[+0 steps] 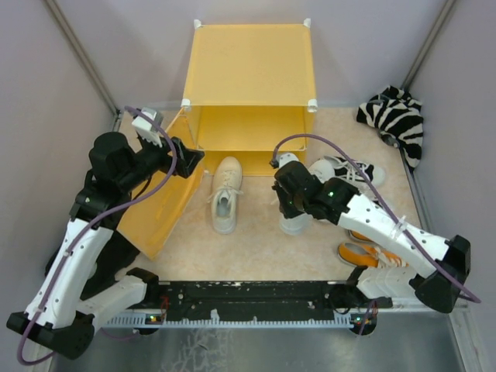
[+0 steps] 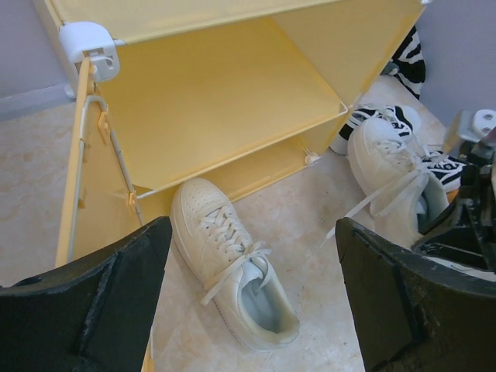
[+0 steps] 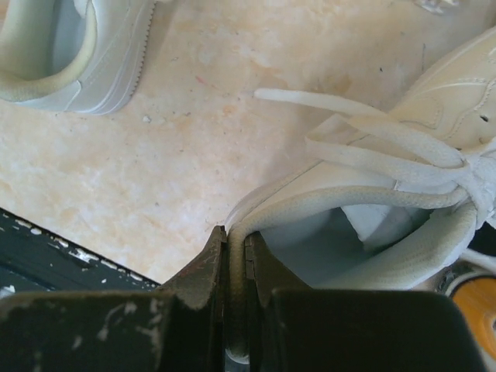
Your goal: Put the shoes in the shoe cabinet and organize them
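The yellow-orange shoe cabinet (image 1: 248, 77) stands at the back, its door (image 1: 159, 203) swung open to the left and its inner shelf (image 2: 225, 116) bare. One off-white shoe (image 1: 225, 194) lies on the floor in front of it, toe toward the cabinet. My right gripper (image 3: 236, 248) is shut on the heel collar of the second off-white shoe (image 3: 434, 116), which sits to the right (image 1: 295, 222). Black shoes (image 1: 353, 170) and orange shoes (image 1: 368, 252) lie behind and beside my right arm. My left gripper (image 2: 252, 232) hangs open by the door, above the first off-white shoe (image 2: 232, 263).
A zebra-striped fabric bundle (image 1: 397, 120) sits in the back right corner. Grey walls close in both sides. The black rail (image 1: 256, 298) carrying the arm bases runs along the near edge. The open door stands close to my left arm.
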Available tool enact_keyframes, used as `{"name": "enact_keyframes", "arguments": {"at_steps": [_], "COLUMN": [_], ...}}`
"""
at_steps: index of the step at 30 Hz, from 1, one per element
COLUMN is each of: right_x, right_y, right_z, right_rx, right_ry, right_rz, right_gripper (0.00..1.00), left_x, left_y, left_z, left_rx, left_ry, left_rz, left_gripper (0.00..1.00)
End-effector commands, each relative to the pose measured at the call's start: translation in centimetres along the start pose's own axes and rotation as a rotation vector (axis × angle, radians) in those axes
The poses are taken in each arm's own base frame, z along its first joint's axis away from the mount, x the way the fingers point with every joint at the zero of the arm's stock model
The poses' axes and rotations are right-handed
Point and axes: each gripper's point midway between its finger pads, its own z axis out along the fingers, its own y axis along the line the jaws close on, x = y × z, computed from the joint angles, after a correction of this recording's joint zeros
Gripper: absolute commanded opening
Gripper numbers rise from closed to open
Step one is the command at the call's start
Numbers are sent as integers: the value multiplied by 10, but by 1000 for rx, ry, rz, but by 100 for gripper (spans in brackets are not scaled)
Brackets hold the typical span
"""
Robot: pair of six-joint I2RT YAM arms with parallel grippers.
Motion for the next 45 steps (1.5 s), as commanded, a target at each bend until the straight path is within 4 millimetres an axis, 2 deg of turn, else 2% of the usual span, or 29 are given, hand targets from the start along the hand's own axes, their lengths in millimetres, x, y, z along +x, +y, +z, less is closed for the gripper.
{"name": "enact_keyframes", "arguments": {"at_steps": [1,6,10,18,22,24,28,29,33,36,41,45], "right_x": [-55,-60,-56,-53,-46,-41,-37,-37,-43,-49,-49,-49], "right_y": [53,98,121,149,140,130,119,118,119,124,145,156], "right_z": [14,25,37,47,61,64,57,54,39,36,45,61], "right_rx": [-205,-289,-327,-373,-302,-259,-231,-234,-251,-258,-346,-366], "right_ry": [-194,-199,-193,-213,-216,-200,-198,-202,-201,-205,-202,-202], "right_rz": [-110,-218,-246,-251,-268,-275,-265,-262,-219,-197,-248,-265], "right_gripper": [0,0,0,0,0,19,58,61,64,64,63,62], "left_x": [-21,-20,-18,-14,-13,-11,-9,-9,-8,-8,-9,-11], "left_y": [-5,-4,-2,-2,-1,-1,0,0,0,-1,0,1], "left_z": [-10,-11,-11,-6,-5,-5,-4,-3,-1,0,-1,-4], "left_rx": [-1,-5,-14,-7,-6,-7,-11,-9,-3,0,-3,-14], "left_ry": [-57,-47,-47,-35,-32,-30,-25,-24,-22,-22,-22,-27], "left_rz": [12,14,18,20,21,20,21,21,19,19,21,26], "left_gripper": [92,92,92,92,92,92,92,92,92,92,92,92]}}
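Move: The white shoe whose heel the right fingers already pinch is meant for the bare floor beside its mate; that spot's middle is about 12 cm left, 7 cm ahead and 9 cm below the hand. The placed white shoe lies some 20 cm left and 12 cm ahead, and the cabinet's lower opening about 20 cm ahead and 11 cm left. From the left hand, the spot is roughly 17 cm right, 4 cm back and 27 cm down. The white shoe, still pinched by its heel, is carried by the right hand about 13 cm left towards its mate and lowered some 5 cm to the floor, the wrist turning about 20 degrees counter-clockwise. The fingers then open wide and let go of the heel, and the hand backs up a couple of centimetres, ending just above it. ##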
